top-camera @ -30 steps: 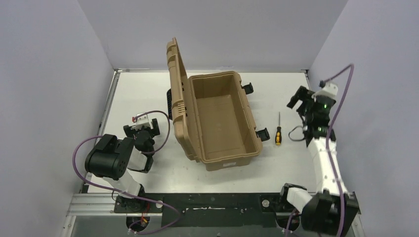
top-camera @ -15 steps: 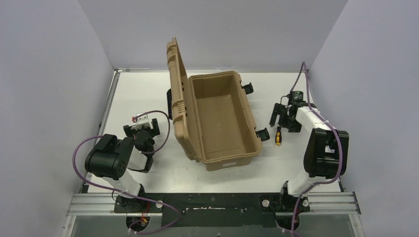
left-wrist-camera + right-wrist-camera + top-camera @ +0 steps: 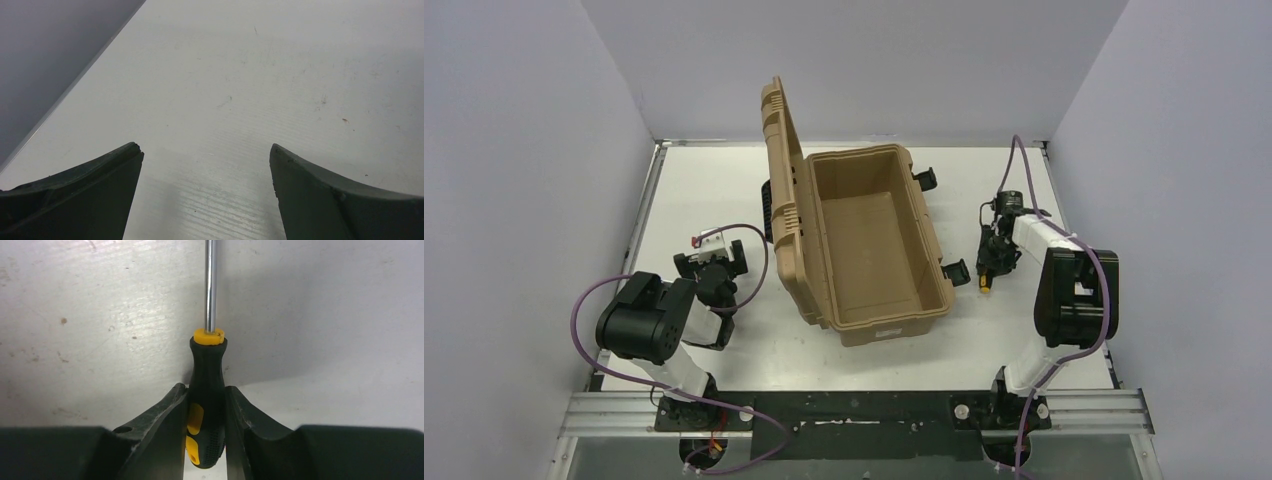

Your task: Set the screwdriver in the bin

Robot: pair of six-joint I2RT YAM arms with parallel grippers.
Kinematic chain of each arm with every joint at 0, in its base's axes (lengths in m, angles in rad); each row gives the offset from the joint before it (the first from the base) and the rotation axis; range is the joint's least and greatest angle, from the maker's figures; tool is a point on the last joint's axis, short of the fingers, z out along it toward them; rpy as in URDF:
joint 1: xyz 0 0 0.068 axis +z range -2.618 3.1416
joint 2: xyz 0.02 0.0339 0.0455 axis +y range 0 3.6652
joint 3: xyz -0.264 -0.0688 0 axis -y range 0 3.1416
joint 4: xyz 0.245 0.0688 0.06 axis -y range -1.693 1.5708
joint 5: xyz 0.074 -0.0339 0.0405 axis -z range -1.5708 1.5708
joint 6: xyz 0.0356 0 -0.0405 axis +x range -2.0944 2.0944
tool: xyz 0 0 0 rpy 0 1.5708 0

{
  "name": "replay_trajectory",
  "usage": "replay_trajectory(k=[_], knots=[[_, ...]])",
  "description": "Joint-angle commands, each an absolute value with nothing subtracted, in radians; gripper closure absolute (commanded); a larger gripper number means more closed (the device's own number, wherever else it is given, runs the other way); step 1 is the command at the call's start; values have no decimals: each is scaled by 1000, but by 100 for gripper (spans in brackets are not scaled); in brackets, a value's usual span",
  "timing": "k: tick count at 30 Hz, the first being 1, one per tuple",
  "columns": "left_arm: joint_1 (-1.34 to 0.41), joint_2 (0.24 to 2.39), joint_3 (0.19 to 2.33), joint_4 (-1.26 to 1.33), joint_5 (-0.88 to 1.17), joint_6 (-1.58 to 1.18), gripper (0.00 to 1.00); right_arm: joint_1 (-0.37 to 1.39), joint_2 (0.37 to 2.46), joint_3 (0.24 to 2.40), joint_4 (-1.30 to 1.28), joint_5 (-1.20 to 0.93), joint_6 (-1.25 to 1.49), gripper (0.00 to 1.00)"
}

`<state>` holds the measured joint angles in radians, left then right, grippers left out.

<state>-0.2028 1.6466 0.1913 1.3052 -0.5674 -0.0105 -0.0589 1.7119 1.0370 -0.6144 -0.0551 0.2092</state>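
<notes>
The screwdriver lies on the white table just right of the bin, its black-and-orange handle toward the camera and its grey shaft pointing away. My right gripper is shut on the handle, one finger pressed to each side. From above, the right gripper sits low over the tool and only the screwdriver's orange handle end shows. The bin is a tan case in the middle of the table, open and empty, with its ribbed lid standing upright on the left. My left gripper is open over bare table.
Black latches stick out from the bin's right side, close to the right gripper. The left arm is folded near the table's left edge. Grey walls close in the left, back and right sides.
The right arm swung down from a raised pose at the far right to the screwdriver, and its jaws closed on the handle. The left arm has not moved.
</notes>
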Motion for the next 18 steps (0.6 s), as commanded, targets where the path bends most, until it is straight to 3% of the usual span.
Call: replay_trajectory(k=[1, 8, 13, 18], knots=[[-201, 1637, 207, 1342, -569, -9, 3, -63, 1673, 1199, -718, -31, 182, 100], [-201, 1641, 208, 1349, -568, -6, 3, -12, 1636, 1622, -990, -4, 237, 100], [-201, 1641, 206, 1353, -569, -5, 3, 198, 1685, 1934, -1098, 43, 320, 100], [-202, 1640, 206, 1350, -571, -5, 3, 431, 1750, 2080, -1045, 28, 405, 100]])
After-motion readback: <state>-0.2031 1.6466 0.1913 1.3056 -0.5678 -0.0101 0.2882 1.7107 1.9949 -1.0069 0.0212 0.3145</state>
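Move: The right hand already holds the screwdriver by its handle, low on the table. The bin's middle lies about 25 cm to its left, 5 cm ahead and 6 cm above it. The near latch is roughly 8 cm left, 3 cm back and 10 cm up; the far latch some 14 cm left, 17 cm ahead and also 10 cm up. From the idle left hand the bin is about 39 cm right and 1 cm ahead, and 1 cm higher. Upward and forward at first, then swinging left, the right hand carries the screwdriver fast off the table towards the bin's side, rising nearly 30 cm while going about 10 cm forward and 13 cm left. The fingers keep their grip as the wrist tips them some 30 degrees from pointing down towards forward, with a slight counter-clockwise turn late on. ##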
